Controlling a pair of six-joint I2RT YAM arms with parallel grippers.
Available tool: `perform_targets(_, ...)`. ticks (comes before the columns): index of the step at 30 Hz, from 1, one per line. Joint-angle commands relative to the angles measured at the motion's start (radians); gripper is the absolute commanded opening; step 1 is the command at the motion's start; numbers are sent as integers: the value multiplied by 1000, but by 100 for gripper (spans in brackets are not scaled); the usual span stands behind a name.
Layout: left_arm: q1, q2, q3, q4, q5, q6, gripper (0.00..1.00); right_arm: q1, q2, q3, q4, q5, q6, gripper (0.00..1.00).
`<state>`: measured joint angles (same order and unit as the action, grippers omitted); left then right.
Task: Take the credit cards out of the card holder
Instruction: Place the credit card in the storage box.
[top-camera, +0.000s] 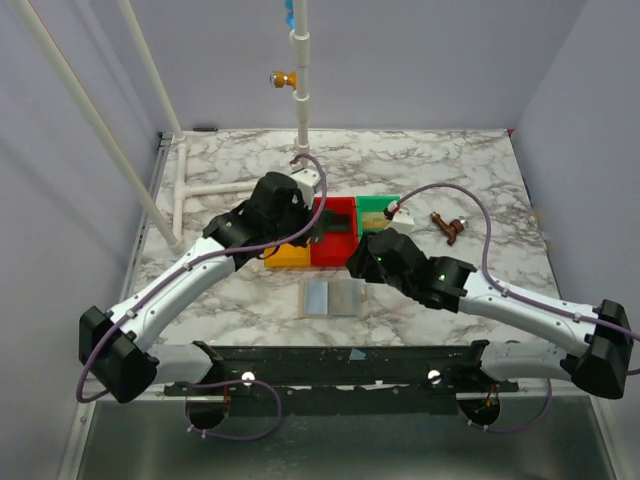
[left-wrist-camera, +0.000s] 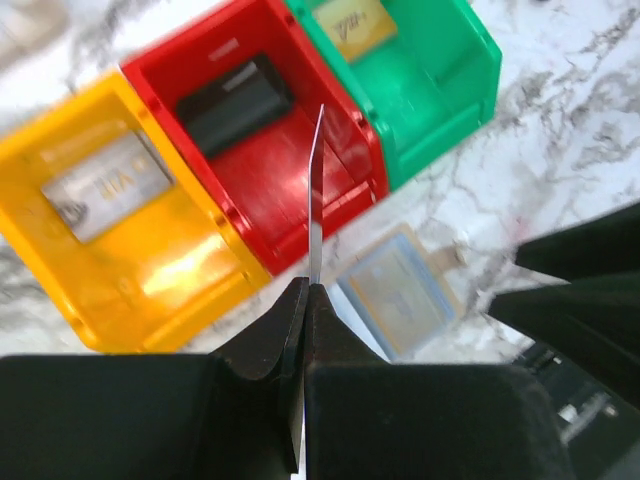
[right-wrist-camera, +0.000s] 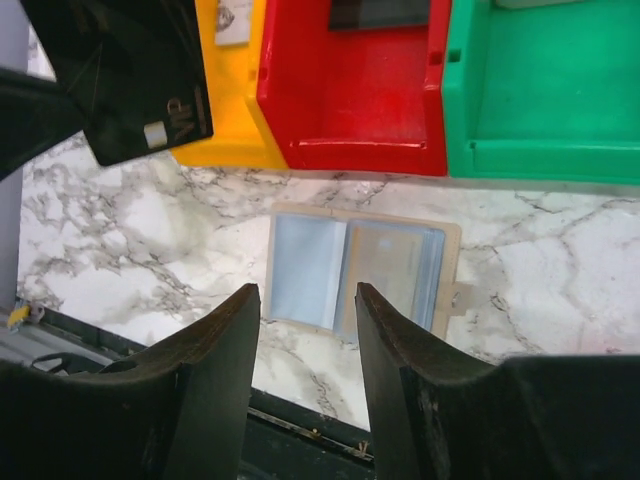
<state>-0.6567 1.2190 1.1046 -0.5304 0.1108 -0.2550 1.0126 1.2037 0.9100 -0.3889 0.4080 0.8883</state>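
Note:
The card holder (top-camera: 332, 297) lies open and flat on the marble, tan rim and grey-blue sleeves up; its right sleeve (right-wrist-camera: 388, 262) looks tan inside. My right gripper (right-wrist-camera: 307, 290) hangs open well above the table, holding nothing. My left gripper (left-wrist-camera: 307, 286) is shut on a black credit card (right-wrist-camera: 140, 85), seen edge-on (left-wrist-camera: 316, 190) in the left wrist view, over the red and yellow trays. A grey card (left-wrist-camera: 105, 185) lies in the yellow tray (left-wrist-camera: 190, 270). Another black card (left-wrist-camera: 232, 100) lies in the red tray (left-wrist-camera: 290, 190), and a tan card (left-wrist-camera: 352, 25) in the green tray (left-wrist-camera: 440, 90).
The three trays stand side by side behind the card holder. A small brown object (top-camera: 449, 228) lies to their right. A white pipe frame (top-camera: 215, 188) and an upright pole (top-camera: 301, 90) stand at the back left. The black base rail (top-camera: 340, 362) runs along the near edge.

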Motion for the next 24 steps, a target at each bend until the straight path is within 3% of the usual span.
perform_targets(1,-67,134,145,-30,-240,199,0,-15,-91,11,-110,99,-4,48)
perform_targets(6,-136,274,226,2,-436,449,0,-27,-209,2,-213,163,25,48)
perform_targets(12,-144,318,175,155,-490,662,0,-29,-329,-14,-310,222,60,49)
perform_targets(16,-145,316,110,271,-460,791,0,-29,-353,-17,-343,233,76,49)
perform_targets(24,-173,359,50,355,-378,954,0,-29,-368,-35,-357,230,89,49)
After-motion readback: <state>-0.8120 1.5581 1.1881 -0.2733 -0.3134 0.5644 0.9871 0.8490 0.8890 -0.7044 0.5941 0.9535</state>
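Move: Below and ahead of the left hand, which already holds the black VIP card, the red compartment of the storage box lies some 6 cm forward, 3 cm right and 18 cm down. The yellow compartment is level with it, about 6 cm left of the hand; the green one is about 13 cm right. The card holder lies roughly 8 cm back and 2 cm right. From the right hand, the red compartment is about 9 cm ahead, 3 cm left and 14 cm down. Swinging the held black card forward about 9 cm over the red compartment, the left hand first rises slightly, then sinks and slows, rolling some 55 degrees about its finger line, clockwise seen from behind the hand, with fingers still shut on the card. Meanwhile the empty right hand, still partly open, withdraws about 10 cm right and rises a few centimetres, away from the card holder. ##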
